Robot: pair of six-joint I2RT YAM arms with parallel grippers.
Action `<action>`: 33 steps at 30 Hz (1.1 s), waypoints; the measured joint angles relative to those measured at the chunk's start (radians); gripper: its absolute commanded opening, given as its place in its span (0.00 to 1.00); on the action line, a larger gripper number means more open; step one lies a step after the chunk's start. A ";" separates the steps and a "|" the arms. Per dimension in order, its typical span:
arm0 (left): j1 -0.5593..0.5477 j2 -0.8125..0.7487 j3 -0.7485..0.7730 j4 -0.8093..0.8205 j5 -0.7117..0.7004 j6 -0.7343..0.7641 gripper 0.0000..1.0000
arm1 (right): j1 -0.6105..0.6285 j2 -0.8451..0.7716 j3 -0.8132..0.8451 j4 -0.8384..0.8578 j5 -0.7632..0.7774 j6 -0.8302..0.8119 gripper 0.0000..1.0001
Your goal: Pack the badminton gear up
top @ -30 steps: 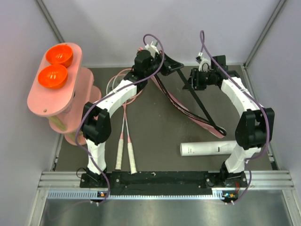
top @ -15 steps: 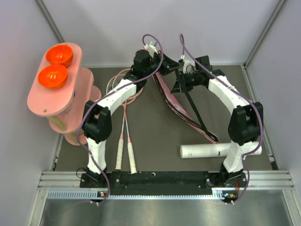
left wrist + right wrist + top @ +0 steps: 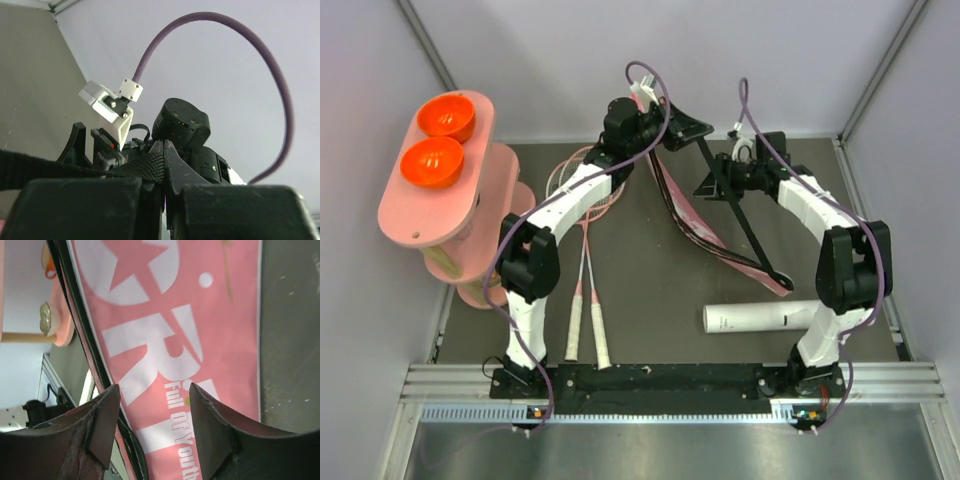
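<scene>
The pink bag (image 3: 705, 225) lettered in white hangs slanted above the table, its black strap (image 3: 740, 215) running down its length. My left gripper (image 3: 698, 132) holds it up at the top, shut on the woven black strap (image 3: 145, 167). My right gripper (image 3: 712, 186) is open beside the bag's upper part. In the right wrist view its fingers (image 3: 106, 412) stand apart in front of the bag's lettered face (image 3: 165, 330), touching nothing. Two pink rackets (image 3: 586, 290) lie on the table at the left, white handles toward me. A white tube (image 3: 760, 317) lies at the near right.
A pink oval stand (image 3: 430, 215) with two orange bowls (image 3: 445, 116) rises at the left edge. Grey walls close in the back and both sides. A metal rail (image 3: 670, 385) runs along the near edge by the arm bases.
My right gripper swung left toward the bag, then drew back a little to the right and opened wider. The bag's lower end shifted slightly. The left gripper kept its hold.
</scene>
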 measured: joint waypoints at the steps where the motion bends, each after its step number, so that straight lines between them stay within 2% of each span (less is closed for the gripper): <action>1: 0.000 0.003 0.014 -0.002 0.002 0.003 0.00 | -0.013 -0.001 -0.002 0.012 -0.003 0.011 0.58; 5: 0.004 0.024 0.090 -0.021 0.013 0.036 0.00 | -0.036 -0.003 -0.002 0.063 -0.027 0.037 0.61; 11: 0.015 0.070 0.211 -0.086 0.060 0.095 0.00 | 0.015 -0.002 0.000 0.095 -0.044 0.039 0.61; 16: 0.044 0.080 0.263 -0.164 0.090 0.145 0.00 | 0.037 0.021 0.000 0.191 -0.060 0.125 0.61; 24: 0.095 0.080 0.294 -0.198 0.104 0.168 0.00 | 0.090 0.097 -0.004 0.342 -0.075 0.294 0.61; 30: 0.090 0.080 0.294 -0.199 0.127 0.165 0.00 | 0.172 0.100 -0.007 0.389 -0.031 0.329 0.61; 33: 0.085 0.079 0.283 -0.195 0.135 0.163 0.00 | 0.191 0.100 -0.007 0.404 0.003 0.339 0.58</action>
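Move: From the right gripper, the zipped edge of the badminton bag, near its wide end, is about 9 cm to the left, 2 cm back and 3 cm lower. The two rackets' heads lie on the mat some 26 cm to the left, 2 cm ahead and 17 cm below. From the left gripper, which already holds the black strap so that the bag hangs from it, that same edge is roughly 8 cm to the left, 6 cm back and 22 cm lower. Reach the right gripper some 10 cm to the left along the hanging bag's pink face, towards the zipped edge, with the fingers kept open and their tips tilting up a little. Meanwhile keep the strap pinched in the left gripper, lift it about 4 cm, then ease it left and a little forward. ##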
